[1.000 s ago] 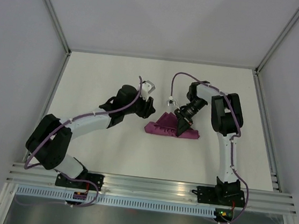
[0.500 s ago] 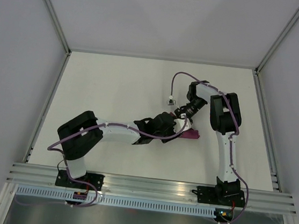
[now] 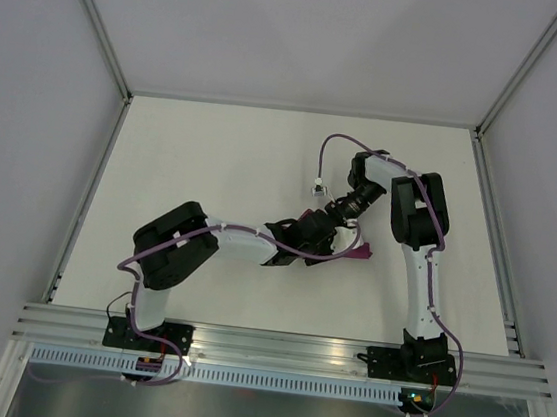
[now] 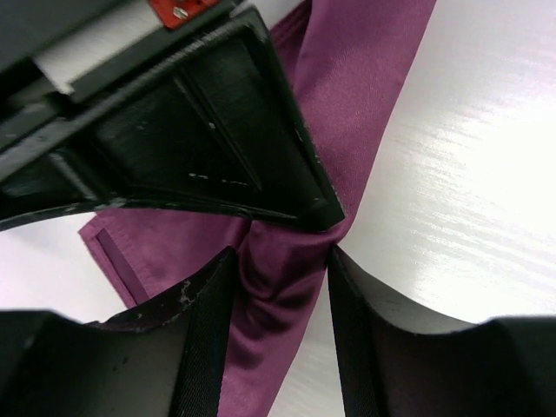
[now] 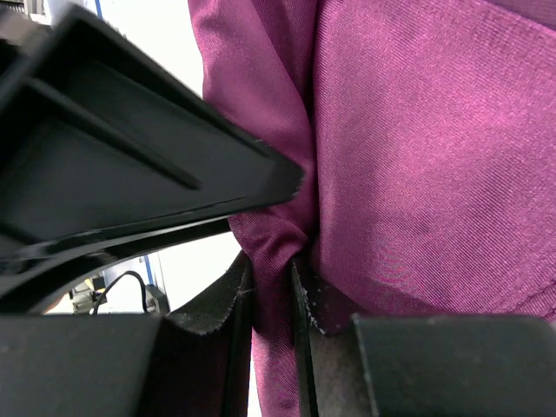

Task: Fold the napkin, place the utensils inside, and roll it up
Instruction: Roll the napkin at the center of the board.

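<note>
The plum-magenta napkin [image 3: 357, 251] lies bunched at mid-table, mostly hidden under both grippers. My right gripper [image 3: 340, 226] is shut on a gathered fold of the napkin [image 5: 417, 156], and cloth fills the narrow gap at the right gripper [image 5: 271, 265]. My left gripper [image 3: 321, 236] sits right against it. In the left wrist view the left gripper [image 4: 281, 256] is open and straddles a twisted ridge of the napkin [image 4: 347, 78]. The cloth touches one finger, and bare table shows beside the other. No utensils are in view.
The white table [image 3: 213, 161] is bounded by grey walls and a metal rail [image 3: 283, 348] at the near edge. A purple cable with a small connector [image 3: 318, 187] hangs just behind the right gripper. The two grippers' fingers crowd each other over the cloth.
My left arm has swung in from the napkin's left and come down over it beside the right gripper. The right gripper has kept its hold and hardly moved.
</note>
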You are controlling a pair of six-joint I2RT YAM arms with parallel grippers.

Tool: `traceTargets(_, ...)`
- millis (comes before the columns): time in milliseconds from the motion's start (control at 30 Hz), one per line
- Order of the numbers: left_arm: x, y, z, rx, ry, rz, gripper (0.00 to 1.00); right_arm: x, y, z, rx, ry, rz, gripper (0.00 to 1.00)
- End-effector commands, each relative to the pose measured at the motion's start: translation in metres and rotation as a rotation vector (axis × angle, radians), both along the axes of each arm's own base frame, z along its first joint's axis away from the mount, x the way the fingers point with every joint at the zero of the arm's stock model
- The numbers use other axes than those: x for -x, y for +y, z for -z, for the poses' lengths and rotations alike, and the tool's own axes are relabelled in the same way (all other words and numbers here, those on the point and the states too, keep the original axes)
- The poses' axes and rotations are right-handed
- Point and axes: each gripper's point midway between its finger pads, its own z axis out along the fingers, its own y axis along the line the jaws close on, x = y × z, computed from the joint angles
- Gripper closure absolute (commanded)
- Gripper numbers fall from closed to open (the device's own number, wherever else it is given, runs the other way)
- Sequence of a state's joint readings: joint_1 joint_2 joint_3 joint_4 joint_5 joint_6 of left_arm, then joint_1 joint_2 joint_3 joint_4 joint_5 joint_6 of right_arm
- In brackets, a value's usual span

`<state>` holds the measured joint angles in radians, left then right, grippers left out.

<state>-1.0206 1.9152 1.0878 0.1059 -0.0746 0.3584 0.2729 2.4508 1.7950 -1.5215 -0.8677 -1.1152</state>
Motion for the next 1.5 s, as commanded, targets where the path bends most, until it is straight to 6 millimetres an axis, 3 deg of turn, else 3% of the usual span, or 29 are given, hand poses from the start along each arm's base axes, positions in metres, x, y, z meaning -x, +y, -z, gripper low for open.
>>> traceTargets(0,-0.005,-0.007,0.003,-0.023,-0.017,0.051,0.5,-0.002,-0.026,0.045,0.084,-0.066,-0.12,0.92)
traceTargets(167,-0.001,-0.004,0.018,-0.02,0.052,0.073,0.57,-0.003,-0.026,0.044,0.082,-0.065,-0.119,0.91)
traceTargets(300,0.005,-0.001,0.031,-0.028,0.115,0.099,0.82,-0.003,-0.025,0.044,0.082,-0.066,-0.119,0.9)
traceTargets(433,0.017,0.0,0.045,-0.038,0.211,0.145,0.97,-0.002,-0.025,0.044,0.081,-0.066,-0.116,0.8)
traceTargets(667,0.033,0.01,0.062,-0.056,0.394,0.182,0.98,-0.01,-0.019,0.024,0.062,-0.119,-0.061,0.53)
traceTargets(800,0.038,0.011,0.065,-0.055,0.472,0.196,0.98,-0.026,-0.017,-0.005,0.036,-0.211,-0.005,0.44)
traceTargets(1000,0.037,0.012,0.058,0.0,0.588,0.189,0.98,-0.053,-0.026,-0.043,0.003,-0.325,0.123,0.43)
traceTargets(1167,0.034,0.012,0.048,0.062,0.744,0.18,0.98,-0.075,-0.045,-0.068,-0.012,-0.429,0.261,0.42)
traceTargets(1267,0.033,0.013,0.043,0.094,0.823,0.178,0.98,-0.079,-0.057,-0.08,-0.032,-0.504,0.3,0.42)
traceTargets(1333,0.031,0.017,0.045,0.109,0.877,0.168,0.98,-0.075,-0.063,-0.074,-0.033,-0.553,0.306,0.42)
traceTargets(1367,0.027,0.015,0.043,0.123,0.898,0.161,0.98,-0.073,-0.063,-0.086,-0.043,-0.612,0.305,0.41)
traceTargets(1433,0.025,0.018,0.042,0.138,0.968,0.154,0.98,-0.068,-0.067,-0.074,-0.031,-0.684,0.302,0.4)
traceTargets(1467,0.024,0.018,0.04,0.146,0.986,0.149,0.98,-0.067,-0.069,-0.083,-0.031,-0.751,0.307,0.39)
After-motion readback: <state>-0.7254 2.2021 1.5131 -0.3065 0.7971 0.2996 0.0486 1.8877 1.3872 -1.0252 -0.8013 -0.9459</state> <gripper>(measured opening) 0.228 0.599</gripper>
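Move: The napkin roll's middle lies practically at the left hand, about 1 cm right of it and 1 cm below, with the roll already between its open fingers. The right hand already grips the roll, whose middle is some 4 cm to its left and level with it. The loose flap lies some 5 cm ahead of the left hand and 2 cm to its left; the roll's right end is about 12 cm to the left hand's right. The napkin roll is pinched by the left fingers, which close on it almost in place, sinking about 1 cm, and then tip about 40 degrees from slanting forward to pointing down, turning the roll forward towards the flap. Meanwhile the right fingers open, come free of the roll and lift away forward, right and up, roughly 7 cm each way, easing back slightly at the end as the wrist unwinds some 30 degrees. ##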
